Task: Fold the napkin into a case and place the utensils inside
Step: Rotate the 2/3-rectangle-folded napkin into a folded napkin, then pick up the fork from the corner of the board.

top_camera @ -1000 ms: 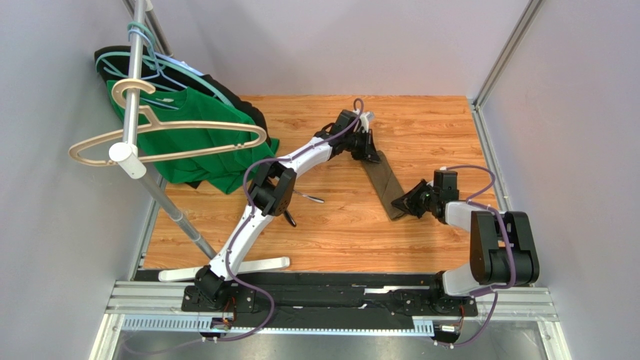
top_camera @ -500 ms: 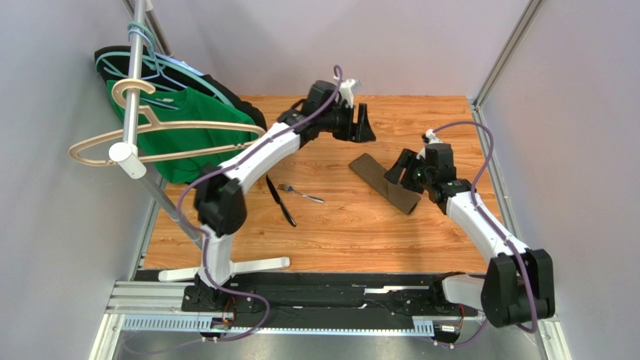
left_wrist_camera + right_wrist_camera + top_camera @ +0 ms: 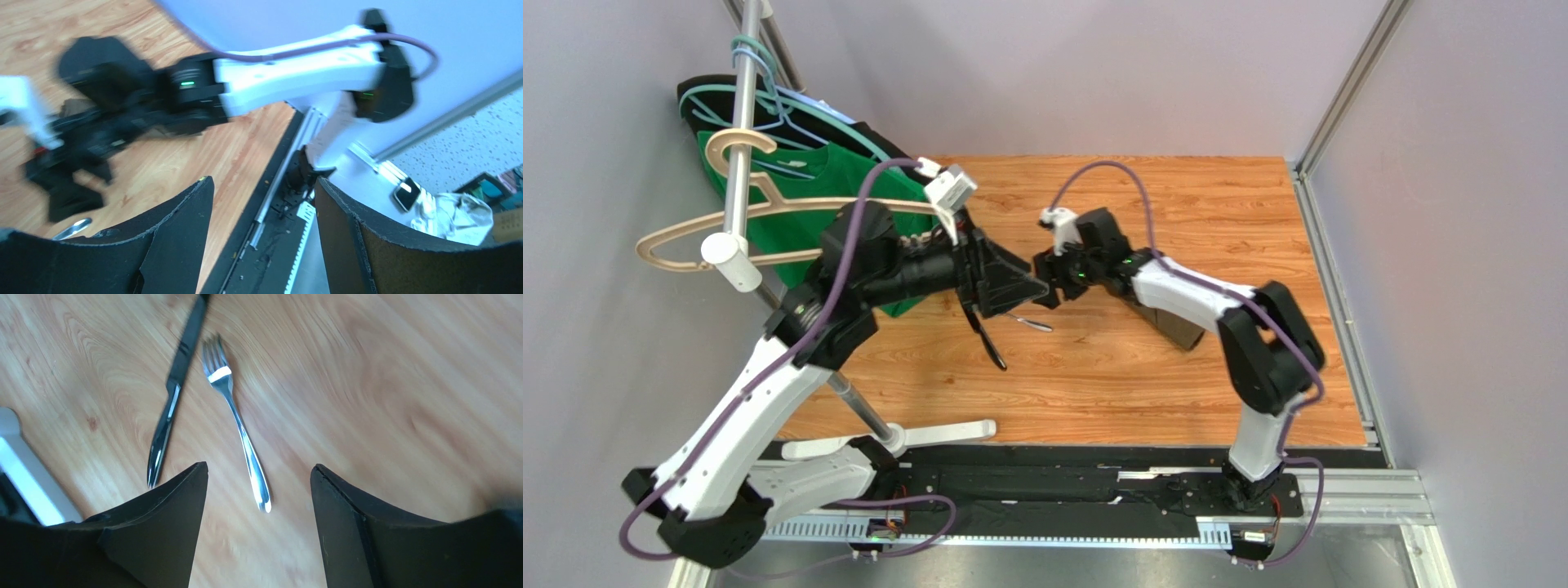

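The napkin (image 3: 1177,324) lies as a narrow olive-brown folded strip right of centre on the wooden table, its far end hidden under the right forearm. A silvery fork (image 3: 1027,324) and a dark-handled knife (image 3: 983,333) lie side by side left of it. My right gripper (image 3: 1054,275) is open and empty, hovering over the fork. In the right wrist view (image 3: 258,478) the fork (image 3: 237,421) lies between the jaws and the knife (image 3: 174,387) to its left. My left gripper (image 3: 1036,293) is open and empty, raised above the utensils, facing the right gripper; its jaws stand apart in the left wrist view (image 3: 264,190).
A clothes rack pole (image 3: 741,147) stands at the left with hangers, a green shirt (image 3: 848,239) and a black garment behind it. Its white foot (image 3: 934,431) lies on the table near the front. Grey walls close in on both sides.
The left arm swung back from the far middle and rose, its gripper now over the utensils. The right gripper left the napkin and moved left to above the fork.
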### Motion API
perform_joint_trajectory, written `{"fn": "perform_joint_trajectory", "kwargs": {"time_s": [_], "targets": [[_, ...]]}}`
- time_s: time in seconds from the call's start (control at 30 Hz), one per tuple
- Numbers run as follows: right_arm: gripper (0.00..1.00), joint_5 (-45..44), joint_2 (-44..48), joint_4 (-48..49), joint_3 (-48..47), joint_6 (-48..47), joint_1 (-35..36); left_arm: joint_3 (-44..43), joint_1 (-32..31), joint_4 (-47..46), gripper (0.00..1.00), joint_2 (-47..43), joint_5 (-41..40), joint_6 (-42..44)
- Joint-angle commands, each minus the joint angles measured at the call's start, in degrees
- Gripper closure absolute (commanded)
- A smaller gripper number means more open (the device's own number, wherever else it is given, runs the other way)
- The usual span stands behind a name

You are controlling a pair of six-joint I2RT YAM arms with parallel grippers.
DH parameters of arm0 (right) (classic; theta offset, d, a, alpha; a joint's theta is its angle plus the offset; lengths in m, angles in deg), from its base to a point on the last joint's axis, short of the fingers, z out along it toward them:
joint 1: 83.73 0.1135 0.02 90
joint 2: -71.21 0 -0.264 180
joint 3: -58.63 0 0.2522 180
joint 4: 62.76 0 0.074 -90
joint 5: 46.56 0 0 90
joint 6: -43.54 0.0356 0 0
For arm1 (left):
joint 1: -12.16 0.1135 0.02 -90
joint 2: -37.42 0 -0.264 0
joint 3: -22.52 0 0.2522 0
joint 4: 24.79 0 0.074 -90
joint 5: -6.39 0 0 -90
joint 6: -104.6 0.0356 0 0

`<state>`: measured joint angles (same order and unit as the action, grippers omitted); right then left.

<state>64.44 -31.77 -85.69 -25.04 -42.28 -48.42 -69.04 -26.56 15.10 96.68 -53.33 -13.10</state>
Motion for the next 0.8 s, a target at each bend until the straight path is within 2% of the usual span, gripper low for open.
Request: {"fn": "perform_joint_trajectory", "kwargs": {"time_s": [0.0,0.13,0.27,0.47,0.57,0.6,0.67,0.7,0.77], "targets": [[0.35,-0.9,-10.5,-4.7,-13.0,-11.1,5.1,4.9,0.0,3.8,0.3,-4.1,4.6,0.5],[0.35,-6.3,-18.9,-10.4,-24.0,-14.7,9.9,7.9,-0.1,3.8,0.3,-9.3,4.3,1.0],[0.35,-10.6,-25.2,-15.2,-31.0,-16.6,12.1,8.1,-0.1,4.8,0.3,-10.9,5.4,1.6],[0.4,-15.3,-30.8,-20.0,-35.8,-16.5,13.1,7.7,0.0,5.8,0.3,-12.3,5.4,2.3],[0.53,-20.4,-31.1,-21.1,-35.3,-15.9,13.6,7.1,0.0,6.5,0.3,-12.7,5.0,2.6],[0.63,-20.9,-30.5,-20.8,-33.6,-14.7,13.6,6.9,0.0,6.9,0.3,-12.8,4.7,2.6],[0.72,-23.4,-28.1,-18.8,-30.5,-14.3,13.6,6.6,0.0,7.0,0.3,-12.9,4.6,2.8],[0.83,-23.8,-27.2,-16.2,-27.1,-13.7,13.5,6.6,0.0,7.0,0.3,-12.6,4.4,2.9],[0.93,-21.8,-25.2,-14.2,-24.4,-12.9,12.8,6.6,0.0,6.8,0.3,-12.2,4.0,2.9]]}}
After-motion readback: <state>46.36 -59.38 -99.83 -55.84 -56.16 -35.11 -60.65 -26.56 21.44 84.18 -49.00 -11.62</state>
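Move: The fork lies about 7 cm to the right hand's left, 1 cm ahead and some 8 cm below, tines pointing to the robot's left and its handle end nearer the hand. The knife is about 6 cm farther left than the fork and 3 cm nearer the base; the folded napkin lies roughly 17 cm to the hand's right and 4 cm ahead. From the raised left hand, the fork is about 19 cm ahead, 8 cm to the right and 39 cm below. The right hand sweeps left about 11 cm over the fork while sinking some 8 cm to the table, its open fingers tipping roughly 20 degrees steeper and swinging counter-clockwise; then it eases about 2 cm back to the right and a little forward, with a slight clockwise turn, as the fingers close and pinch the fork from both sides at the root of its tines. The empty left hand, held high, clears away from the right hand, going back about 6 cm, left 3 cm and slightly down with its fingers still open. ##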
